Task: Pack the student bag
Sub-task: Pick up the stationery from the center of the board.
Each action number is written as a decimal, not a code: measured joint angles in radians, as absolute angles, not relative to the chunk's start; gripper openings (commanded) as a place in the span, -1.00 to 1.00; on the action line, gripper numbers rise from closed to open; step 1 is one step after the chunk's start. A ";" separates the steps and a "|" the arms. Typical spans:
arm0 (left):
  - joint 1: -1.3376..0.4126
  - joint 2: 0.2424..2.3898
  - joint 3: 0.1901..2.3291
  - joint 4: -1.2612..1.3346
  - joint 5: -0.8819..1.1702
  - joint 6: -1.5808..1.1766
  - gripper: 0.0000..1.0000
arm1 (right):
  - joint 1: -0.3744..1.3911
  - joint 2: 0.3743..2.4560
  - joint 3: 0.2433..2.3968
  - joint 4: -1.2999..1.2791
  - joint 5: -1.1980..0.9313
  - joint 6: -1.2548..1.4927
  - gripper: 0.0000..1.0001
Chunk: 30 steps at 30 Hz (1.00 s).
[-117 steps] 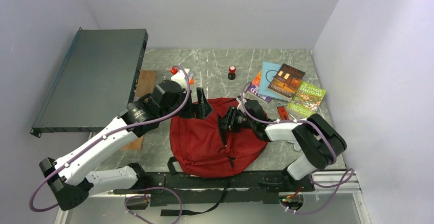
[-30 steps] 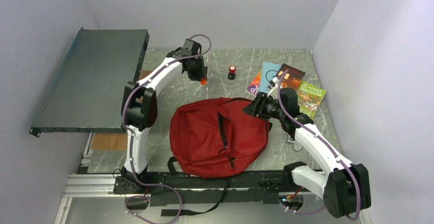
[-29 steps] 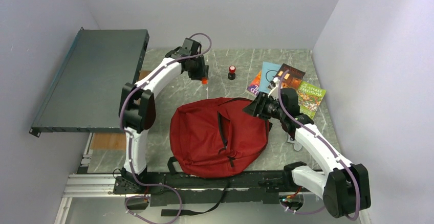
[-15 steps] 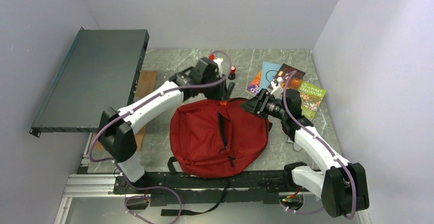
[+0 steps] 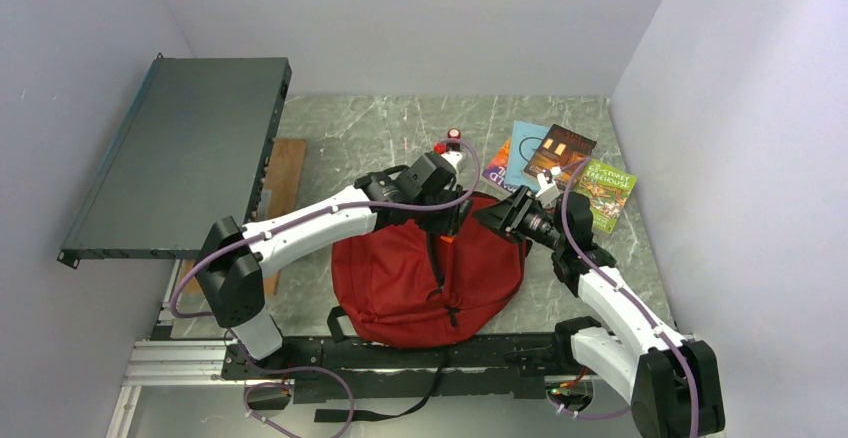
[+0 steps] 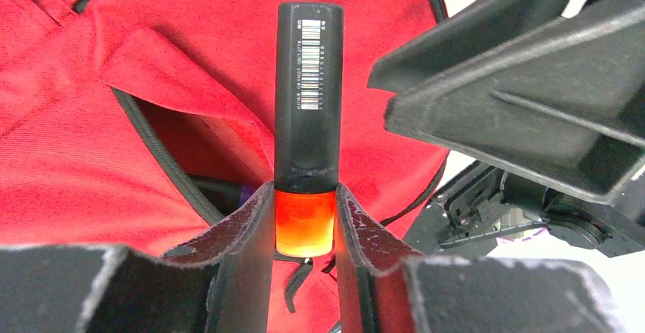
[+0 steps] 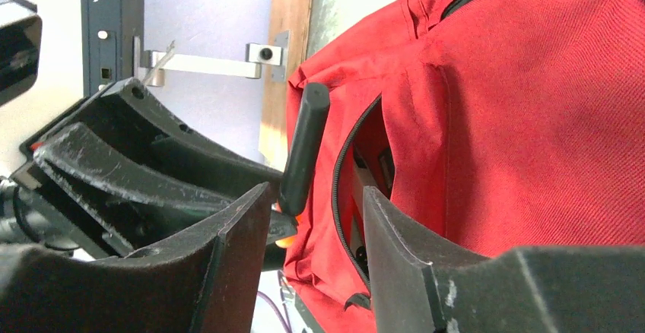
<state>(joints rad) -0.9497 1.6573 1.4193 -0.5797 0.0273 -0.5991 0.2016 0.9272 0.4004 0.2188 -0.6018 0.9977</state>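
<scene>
The student bag (image 5: 400, 283) is a red backpack lying flat at mid-table, its zipped pocket (image 6: 163, 147) gaping. My left gripper (image 5: 446, 224) hovers over the bag's upper part, shut on a black marker (image 6: 308, 97) by its orange end (image 6: 304, 226). The marker's black body points out over the pocket mouth. My right gripper (image 5: 497, 214) sits at the bag's upper right edge, facing the left one. Its jaws (image 7: 314, 192) stand apart with nothing clamped. Beyond them show the marker (image 7: 304, 139) and the bag's red fabric (image 7: 532, 120).
Several books (image 5: 560, 163) lie fanned at the back right. A small red-topped object (image 5: 453, 138) stands behind the bag. A dark flat case (image 5: 180, 148) slopes along the left, with a wooden board (image 5: 287, 173) beside it.
My left arm has swung from the back of the table to above the bag, carrying the marker. The right gripper has risen, moved sideways to the bag's edge and tilted.
</scene>
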 measured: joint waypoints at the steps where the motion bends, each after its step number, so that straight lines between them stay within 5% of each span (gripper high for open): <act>1: -0.955 1.657 1.419 -0.579 0.027 -0.601 -0.91 | 0.202 0.927 0.396 0.220 -0.601 1.005 0.00; 14: -1.041 1.683 1.457 -0.588 0.022 -0.614 -0.92 | 0.202 0.921 0.330 0.299 -0.604 1.085 -0.34; 19: -1.045 1.698 1.475 -0.589 0.020 -0.614 -0.89 | 0.202 0.921 0.318 0.344 -0.609 1.117 -0.78; 21: -1.046 1.707 1.477 -0.589 0.019 -0.614 -0.68 | 0.202 0.921 0.313 0.365 -0.615 1.140 -1.00; 25: -1.048 1.713 1.482 -0.594 0.017 -0.614 0.05 | 0.199 0.939 0.303 0.391 -0.621 1.149 -1.00; 30: -1.049 1.698 1.472 -0.596 -0.013 -0.599 0.63 | 0.199 0.989 0.308 0.393 -0.629 1.116 -1.00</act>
<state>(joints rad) -1.0489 1.6978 1.4715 -0.5957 -0.0128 -0.5987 0.1989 0.9894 0.3080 0.3927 -0.6292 1.1156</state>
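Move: My left hand already holds the orange highlighter by its orange end, the black end sticking forward and up. From that hand my right gripper's parted fingers are about 5 cm right, 2 ahead and 2 higher. The bag's opening is roughly 4 cm back, 2 left and 12 below; the red stamp is some 17 ahead, 1 right and 15 below. The highlighter's middle is about 4 cm left and 2 ahead of my right hand, level with it. I carry the highlighter back and right with my left hand, about 4 cm in all, towards my right fingers, then hold still there. My right hand stays nearly in place, rolling slightly, and closes on the black body. Once they pinch it, my left fingers open wide and let go of the orange end, while my right hand starts to sink by about 1 cm. ##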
